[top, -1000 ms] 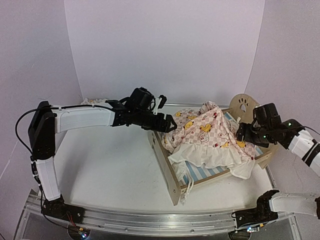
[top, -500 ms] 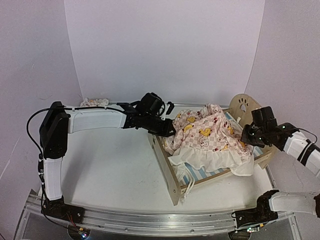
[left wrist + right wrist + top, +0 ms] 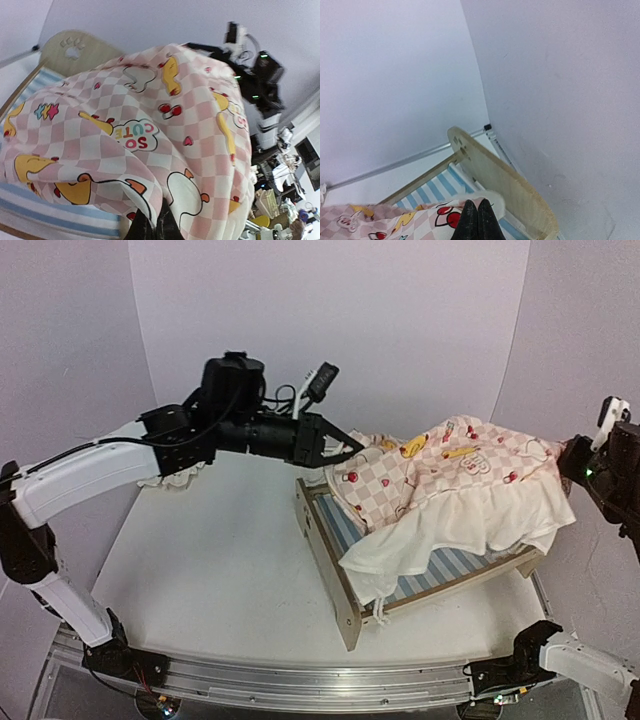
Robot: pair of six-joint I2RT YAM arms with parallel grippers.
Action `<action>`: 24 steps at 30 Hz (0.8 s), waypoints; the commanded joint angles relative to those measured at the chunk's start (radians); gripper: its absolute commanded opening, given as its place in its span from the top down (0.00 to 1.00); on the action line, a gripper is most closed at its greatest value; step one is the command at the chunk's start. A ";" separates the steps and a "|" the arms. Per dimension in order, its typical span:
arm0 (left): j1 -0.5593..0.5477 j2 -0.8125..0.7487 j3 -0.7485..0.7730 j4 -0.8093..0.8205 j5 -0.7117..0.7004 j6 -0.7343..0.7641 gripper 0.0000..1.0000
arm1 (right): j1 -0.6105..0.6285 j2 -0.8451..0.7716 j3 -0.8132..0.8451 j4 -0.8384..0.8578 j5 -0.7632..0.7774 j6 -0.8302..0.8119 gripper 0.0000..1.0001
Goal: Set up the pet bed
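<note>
The pet bed [image 3: 322,555] is a light plywood frame with a blue-and-white striped base [image 3: 455,565]. Its paw-print headboard [image 3: 75,47] [image 3: 495,175] shows only in the wrist views. A pink checkered duck-print cover [image 3: 450,465] hangs stretched above the bed, its white ruffle drooping onto the base. My left gripper [image 3: 345,447] [image 3: 159,225] is shut on the cover's left corner [image 3: 150,100]. My right gripper [image 3: 570,455] [image 3: 477,220] is shut on its right corner [image 3: 395,220], above the headboard.
A small ruffled pillow [image 3: 170,478] lies at the back left, partly behind my left arm. White walls close in the table at the back and both sides; the right wall is close to my right arm. A metal rail [image 3: 300,680] runs along the near edge.
Both grippers closed on the crumpled cover's ends and rose, pulling apart. The cover went from a heap on the bed to a sheet held spread above it.
</note>
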 commanded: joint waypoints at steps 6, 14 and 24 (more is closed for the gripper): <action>-0.050 -0.178 -0.196 0.261 0.218 -0.038 1.00 | -0.004 -0.109 -0.053 -0.037 0.251 0.045 1.00; -0.038 -0.043 -0.004 0.090 -0.033 0.106 1.00 | -0.003 0.071 -0.011 0.137 0.260 -0.085 1.00; 0.054 0.038 0.308 -0.053 0.048 0.188 1.00 | -0.017 0.149 0.189 0.159 0.284 -0.177 1.00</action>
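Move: Both hands hold the frilled, duck-print cover up over the pet bed. The bed's middle lies about 31 cm below them: from the left hand some 9 cm ahead and 17 cm to its right, from the right hand 6 cm ahead and 18 cm to its left. The low footboard is level with the left hand, 4 cm to its left and 29 cm down; the paw-print headboard stands 13 cm straight ahead of the right hand, 24 cm lower. Back, up and slightly apart go both hands, the left about 7 cm back and 6 cm up, the right some 3 cm back; both then dip and swing forward and rise again, in a quick shake of the cover above the bed. Fingers stay shut on its corners, and the right hand turns roughly 10 degrees clockwise. ##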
